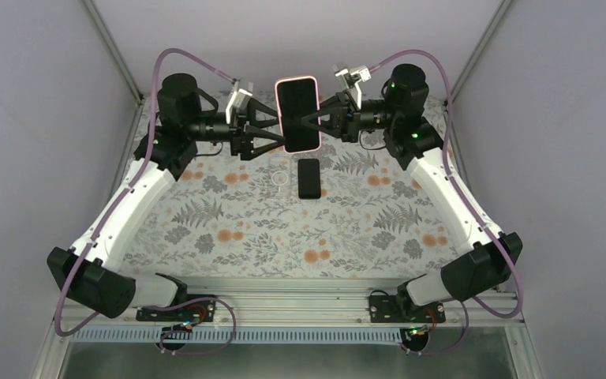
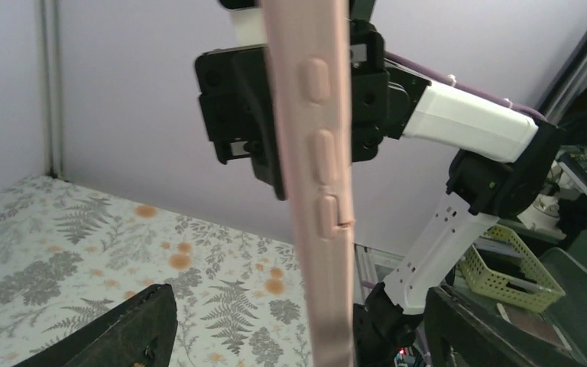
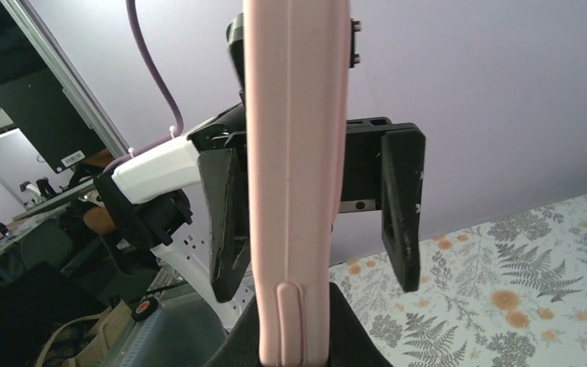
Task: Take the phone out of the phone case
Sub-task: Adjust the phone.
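The pink phone case (image 1: pixel 297 114) hangs upright in the air over the far middle of the table, its dark face towards the top camera. My right gripper (image 1: pixel 309 120) is shut on its right edge; in the right wrist view the case (image 3: pixel 294 153) rises from between the pinching fingers (image 3: pixel 351 336). My left gripper (image 1: pixel 282 133) stands open at the left edge. In the left wrist view its fingers (image 2: pixel 122 329) are spread wide on either side of the case (image 2: pixel 317 191) without touching it. A black flat slab lies on the cloth below.
A floral cloth (image 1: pixel 237 229) covers the table, with a small clear ring (image 1: pixel 282 179) left of the black slab. Lilac walls close in the back and both sides. An aluminium rail (image 1: pixel 284 292) runs along the near edge. A yellow basket (image 2: pixel 504 267) sits beyond the table.
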### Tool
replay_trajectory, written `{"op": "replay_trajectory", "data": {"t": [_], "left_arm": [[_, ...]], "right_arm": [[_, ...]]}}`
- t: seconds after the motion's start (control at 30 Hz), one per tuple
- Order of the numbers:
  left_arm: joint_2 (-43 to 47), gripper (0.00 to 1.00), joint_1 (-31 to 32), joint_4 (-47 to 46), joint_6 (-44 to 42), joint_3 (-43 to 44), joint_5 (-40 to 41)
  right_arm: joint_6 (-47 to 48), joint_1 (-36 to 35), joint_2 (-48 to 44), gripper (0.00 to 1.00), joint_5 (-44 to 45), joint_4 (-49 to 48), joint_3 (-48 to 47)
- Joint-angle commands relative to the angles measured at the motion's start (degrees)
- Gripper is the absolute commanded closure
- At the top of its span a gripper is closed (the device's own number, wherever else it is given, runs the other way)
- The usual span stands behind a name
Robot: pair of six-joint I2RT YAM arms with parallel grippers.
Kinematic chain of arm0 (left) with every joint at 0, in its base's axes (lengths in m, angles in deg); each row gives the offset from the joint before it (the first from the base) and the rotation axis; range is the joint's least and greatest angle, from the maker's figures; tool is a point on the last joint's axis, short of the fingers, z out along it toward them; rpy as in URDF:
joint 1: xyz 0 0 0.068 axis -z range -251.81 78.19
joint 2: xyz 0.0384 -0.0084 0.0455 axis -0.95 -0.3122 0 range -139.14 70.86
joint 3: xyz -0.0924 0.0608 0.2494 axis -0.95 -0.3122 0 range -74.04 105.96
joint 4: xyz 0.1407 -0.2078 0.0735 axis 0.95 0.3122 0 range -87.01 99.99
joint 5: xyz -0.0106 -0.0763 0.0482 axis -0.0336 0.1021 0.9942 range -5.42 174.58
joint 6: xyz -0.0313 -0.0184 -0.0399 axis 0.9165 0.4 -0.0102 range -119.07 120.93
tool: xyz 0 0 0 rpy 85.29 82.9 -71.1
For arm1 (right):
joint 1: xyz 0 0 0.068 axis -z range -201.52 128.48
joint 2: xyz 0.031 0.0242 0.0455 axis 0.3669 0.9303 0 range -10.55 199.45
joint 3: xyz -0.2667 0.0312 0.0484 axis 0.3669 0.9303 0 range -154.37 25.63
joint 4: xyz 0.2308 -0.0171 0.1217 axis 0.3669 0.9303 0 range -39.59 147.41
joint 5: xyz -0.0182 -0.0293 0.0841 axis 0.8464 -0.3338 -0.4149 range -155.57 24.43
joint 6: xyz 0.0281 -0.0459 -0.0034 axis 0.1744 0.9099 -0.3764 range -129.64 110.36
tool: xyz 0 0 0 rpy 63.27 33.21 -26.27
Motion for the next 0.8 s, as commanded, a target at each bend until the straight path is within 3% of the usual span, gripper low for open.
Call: {"op": "replay_trajectory", "data": {"t": [0.0,0.2,0.63,0.77], "left_arm": [[-0.4,0.22,1.7,-4.6,4.0,-0.5,-1.7],[-2.2,0.37,2.8,-7.7,7.0,-0.3,-1.3],[-3.1,0.87,3.1,-5.9,4.7,-0.4,-0.8],[-3.0,0.96,2.9,-1.7,1.0,0.6,-0.8]], "right_arm": [[-6.3,0.2,0.0,0.96,0.4,-7.0,0.9],[-11.6,0.2,-0.1,0.96,2.3,-11.1,3.8],[-10.9,0.3,-0.3,0.96,4.3,-9.5,5.0],[-6.3,0.8,-0.9,0.85,4.4,-5.0,5.1]]}}
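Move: The pink-cased phone is held up in the right fingers. Its middle lies about 4 cm to the right of the open left hand, some 2 cm ahead and 2 cm above; from the right hand it is roughly 3 cm left, 1 cm ahead and 1 cm above. Far below, some 45 cm under the left hand and 15 cm ahead of it, the bare black phone lies about 6 cm right and the clear case about 3 cm left. The left fingers close from wide open to nearly shut on the pink case's left long edge, below its middle, as that hand eases about 2 cm right, first slightly back, then forward again and a little down. The right hand keeps its pinch on the opposite edge and carries the case some 2 cm forward and down, tipping up to 8 degrees and partly back. ##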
